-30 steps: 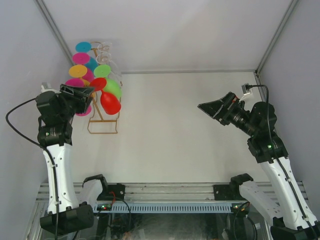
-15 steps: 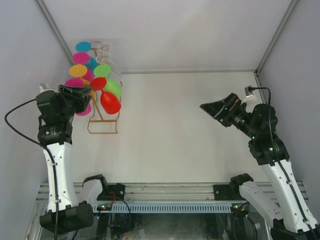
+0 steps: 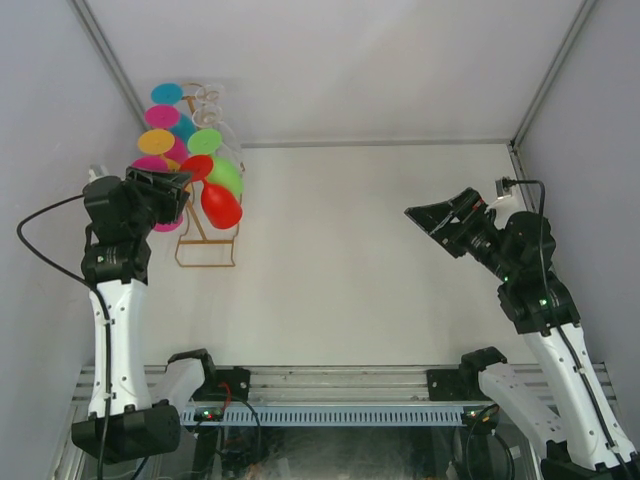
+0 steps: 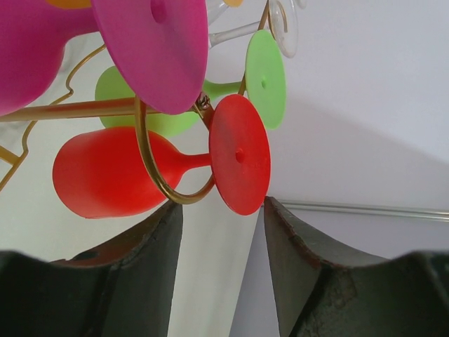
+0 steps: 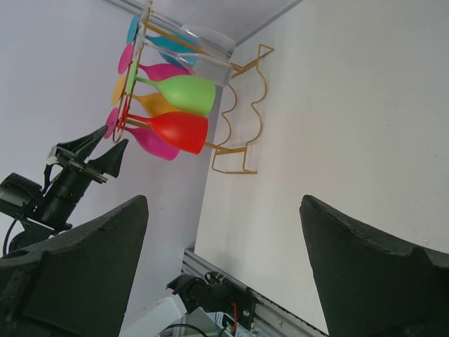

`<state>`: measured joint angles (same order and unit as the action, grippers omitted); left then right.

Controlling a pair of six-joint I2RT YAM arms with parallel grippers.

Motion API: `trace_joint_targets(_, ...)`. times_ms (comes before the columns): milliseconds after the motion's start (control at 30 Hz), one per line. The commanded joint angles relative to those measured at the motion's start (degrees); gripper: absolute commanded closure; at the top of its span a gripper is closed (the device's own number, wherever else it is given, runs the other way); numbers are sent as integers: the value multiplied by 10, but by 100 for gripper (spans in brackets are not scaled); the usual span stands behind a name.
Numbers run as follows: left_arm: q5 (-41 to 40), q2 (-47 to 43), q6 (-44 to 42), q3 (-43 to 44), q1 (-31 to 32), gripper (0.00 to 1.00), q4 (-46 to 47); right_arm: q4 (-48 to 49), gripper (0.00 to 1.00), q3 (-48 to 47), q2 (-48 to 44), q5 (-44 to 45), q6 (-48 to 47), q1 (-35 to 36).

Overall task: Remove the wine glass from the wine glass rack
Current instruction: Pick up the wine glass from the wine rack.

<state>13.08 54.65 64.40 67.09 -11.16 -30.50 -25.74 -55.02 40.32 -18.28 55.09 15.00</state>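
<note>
The gold wire wine glass rack [image 3: 206, 264] stands at the table's far left, hung with several coloured glasses lying sideways. Lowest on its right side is a red wine glass [image 3: 220, 207], its stem resting in a gold loop [image 4: 140, 147]. In the left wrist view the red bowl [image 4: 105, 175] lies left of the loop, and the round foot [image 4: 238, 154] hangs just above the gap between my fingers. My left gripper [image 3: 180, 192] [image 4: 221, 207] is open at the rack's left side, holding nothing. My right gripper [image 3: 418, 222] [image 5: 224, 200] hovers open, far to the right.
Green [image 3: 226, 176], pink [image 3: 160, 117], orange [image 3: 155, 141], teal [image 3: 166, 94] and clear glasses crowd the rack above and behind the red one. The left wall runs close behind the rack. White tabletop [image 3: 350, 260] spreads between rack and right arm.
My left gripper has barely moved, still close to the rack and the red glass's foot. The right arm has drifted a little right and down. No glass has moved.
</note>
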Motion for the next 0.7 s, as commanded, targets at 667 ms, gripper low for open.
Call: trace_joint_targets(667,-43,-15,50,-45,31,70,49,-29,11,11,-50,32,32,-66)
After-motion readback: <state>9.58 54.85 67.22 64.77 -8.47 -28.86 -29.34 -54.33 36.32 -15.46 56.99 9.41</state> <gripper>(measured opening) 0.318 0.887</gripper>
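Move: The left hand is just short of the red wine glass's foot, whose middle is about 3 cm ahead, 1 cm right and 1 cm above. On the rack beside it, the magenta glass's foot lies some 6 cm left of the hand and 3 cm ahead, and the green glass's foot about 7 cm ahead and 2 cm right, both about as high as the red foot. From the right hand the red foot lies roughly 35 cm left, 6 cm ahead and a little above. Downward by about 1 cm, with a slight creep forward and right, the left hand eases in at the near rim of the red glass's foot, its half-open fingers closing clearly though not fully, one above the foot and one below; the upper fingertip comes onto the rim. The right hand, empty and wide open, drifts some 3 cm right, away from the rack, turning about 10 degrees clockwise. ##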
